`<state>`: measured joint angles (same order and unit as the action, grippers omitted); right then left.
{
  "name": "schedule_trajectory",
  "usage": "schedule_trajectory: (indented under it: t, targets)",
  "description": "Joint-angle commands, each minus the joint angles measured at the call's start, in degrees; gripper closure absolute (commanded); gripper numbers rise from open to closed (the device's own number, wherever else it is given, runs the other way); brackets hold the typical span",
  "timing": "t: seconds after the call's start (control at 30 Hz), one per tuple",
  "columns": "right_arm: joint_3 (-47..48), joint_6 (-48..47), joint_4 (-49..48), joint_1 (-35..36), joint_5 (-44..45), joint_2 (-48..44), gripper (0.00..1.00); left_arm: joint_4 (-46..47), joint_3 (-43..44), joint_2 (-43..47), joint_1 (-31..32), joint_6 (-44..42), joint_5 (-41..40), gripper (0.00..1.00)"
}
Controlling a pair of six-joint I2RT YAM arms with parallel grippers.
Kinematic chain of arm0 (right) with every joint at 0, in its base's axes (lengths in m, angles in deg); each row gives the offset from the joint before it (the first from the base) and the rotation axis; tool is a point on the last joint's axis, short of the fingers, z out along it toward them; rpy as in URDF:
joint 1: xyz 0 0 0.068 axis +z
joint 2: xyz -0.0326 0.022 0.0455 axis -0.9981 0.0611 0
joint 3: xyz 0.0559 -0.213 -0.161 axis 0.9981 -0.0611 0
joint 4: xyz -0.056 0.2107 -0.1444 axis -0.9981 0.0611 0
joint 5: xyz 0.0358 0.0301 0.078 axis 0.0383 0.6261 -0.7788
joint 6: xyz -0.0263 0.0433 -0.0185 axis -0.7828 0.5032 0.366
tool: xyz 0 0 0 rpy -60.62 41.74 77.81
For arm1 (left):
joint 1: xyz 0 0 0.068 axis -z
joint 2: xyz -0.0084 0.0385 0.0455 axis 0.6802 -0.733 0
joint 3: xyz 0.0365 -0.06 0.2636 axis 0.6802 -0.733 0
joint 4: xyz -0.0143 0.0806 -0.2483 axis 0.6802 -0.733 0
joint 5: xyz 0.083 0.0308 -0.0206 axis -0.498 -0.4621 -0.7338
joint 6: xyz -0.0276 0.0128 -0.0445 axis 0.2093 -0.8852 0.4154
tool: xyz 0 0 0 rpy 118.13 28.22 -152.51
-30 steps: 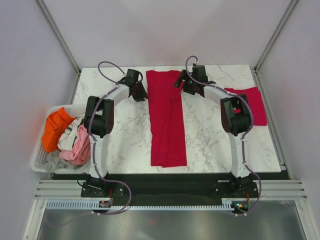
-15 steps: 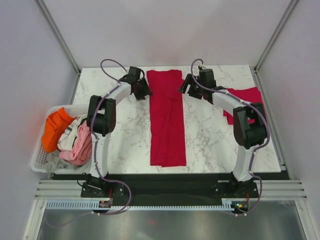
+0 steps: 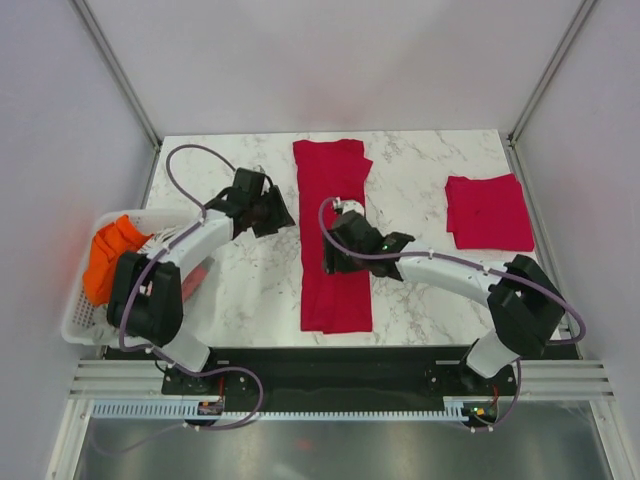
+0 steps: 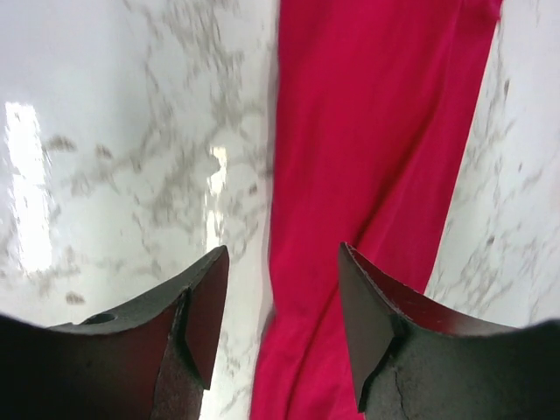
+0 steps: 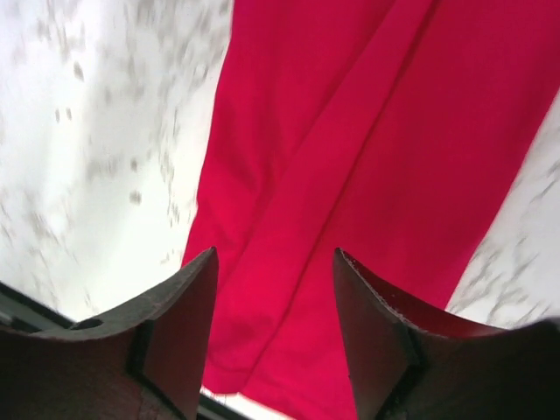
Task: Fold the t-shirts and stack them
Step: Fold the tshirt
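Note:
A crimson t-shirt (image 3: pixel 335 200) lies folded into a long narrow strip down the middle of the marble table; it also shows in the left wrist view (image 4: pixel 376 131) and the right wrist view (image 5: pixel 367 131). A second red t-shirt (image 3: pixel 488 212) lies folded square at the right. My left gripper (image 3: pixel 272 213) hovers just off the strip's left edge, open (image 4: pixel 282 262), with the edge of the cloth below the gap. My right gripper (image 3: pixel 333 260) hangs over the strip's near half, open (image 5: pixel 273 262), holding nothing.
A white basket (image 3: pixel 75 325) at the left edge holds an orange garment (image 3: pixel 110 255) and pink cloth, with the left arm's elbow beside it. The table's near edge (image 3: pixel 340 350) lies just below the strip's end. Grey walls and frame posts enclose the table.
Both grippers left the strip's far end and came nearer. The left one sits beside its left edge; the right one swung over its near half, uncovering the folded shirt at the right.

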<state>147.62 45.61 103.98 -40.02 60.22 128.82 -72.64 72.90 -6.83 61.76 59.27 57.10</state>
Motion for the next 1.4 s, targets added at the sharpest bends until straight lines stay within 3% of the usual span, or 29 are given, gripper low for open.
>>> schedule_trajectory:
  t: [0.0, 0.1, 0.33, 0.67, 1.03, 1.07, 1.17, 1.2, 1.3, 1.37]
  targets:
    - [-2.47, 3.31, 4.64, 8.5, 9.1, -3.61, 0.38, 3.6, -8.98, 7.28, 2.19, 0.27, 1.97, 0.4]
    - [-3.35, 6.29, 5.79, 15.97, 13.24, -4.31, 0.43, 4.05, -16.28, 13.61, 3.51, 0.36, 3.55, 0.41]
    - [-3.18, 7.62, 6.14, 28.13, 19.48, -3.09, 0.43, 2.47, -29.28, 27.85, 4.84, 0.27, 7.59, 0.41]
    - [2.7, 4.99, 10.0, 32.01, 23.61, 6.74, 0.48, 3.25, -36.06, 32.08, 0.8, 1.33, 10.67, 0.41]
    - [8.07, 1.47, 13.43, 32.8, 26.34, 11.15, 0.52, 5.45, -39.23, 34.1, -1.32, 0.8, 12.68, 0.42]
    - [8.07, 1.03, 13.52, 32.8, 26.34, 11.5, 0.54, 5.89, -39.41, 34.1, -1.4, 0.89, 13.13, 0.42]
    - [7.72, 1.29, 13.79, 32.8, 26.69, 11.85, 0.71, 6.77, -39.76, 33.49, -1.41, 1.15, 14.18, 0.42]
    - [7.11, 1.81, 13.79, 32.8, 27.04, 11.68, 0.82, 6.86, -39.76, 33.4, -1.41, 1.15, 14.27, 0.42]
    - [4.66, 4.53, 13.26, 32.8, 28.89, 9.49, 0.96, 7.04, -39.76, 33.22, -1.32, 0.54, 14.71, 0.43]
    - [3.07, 6.55, 12.82, 32.8, 30.99, 6.78, 1.0, 6.95, -39.76, 33.13, -1.4, -0.34, 15.15, 0.43]
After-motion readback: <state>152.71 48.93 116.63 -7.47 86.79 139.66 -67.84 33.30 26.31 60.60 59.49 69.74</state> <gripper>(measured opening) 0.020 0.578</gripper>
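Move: The right hand hovers half-open over the folded strip of t-shirt. The spot it wants on the near hem, left of its middle, is about 14 cm back, 5 cm left and 7 cm below. The near-left corner is some 3 cm farther left of that spot, the near-right corner roughly 11 cm right of it. From the left hand the spot lies 24 cm back, 8 cm right and 9 cm lower; the laundry basket is 28 cm left, 10 cm back. The right fingers shut from well open on the t-shirt's near hem, just in from its near-left corner. That hand first swings back and some 5 cm left over the cloth, then sinks about 5 cm, its left side tipping down some 25 degrees with a slight counter-clockwise turn. The left hand draws back about 17 cm alongside the strip towards its near end, also sinking about 5 cm, fingers staying open. ##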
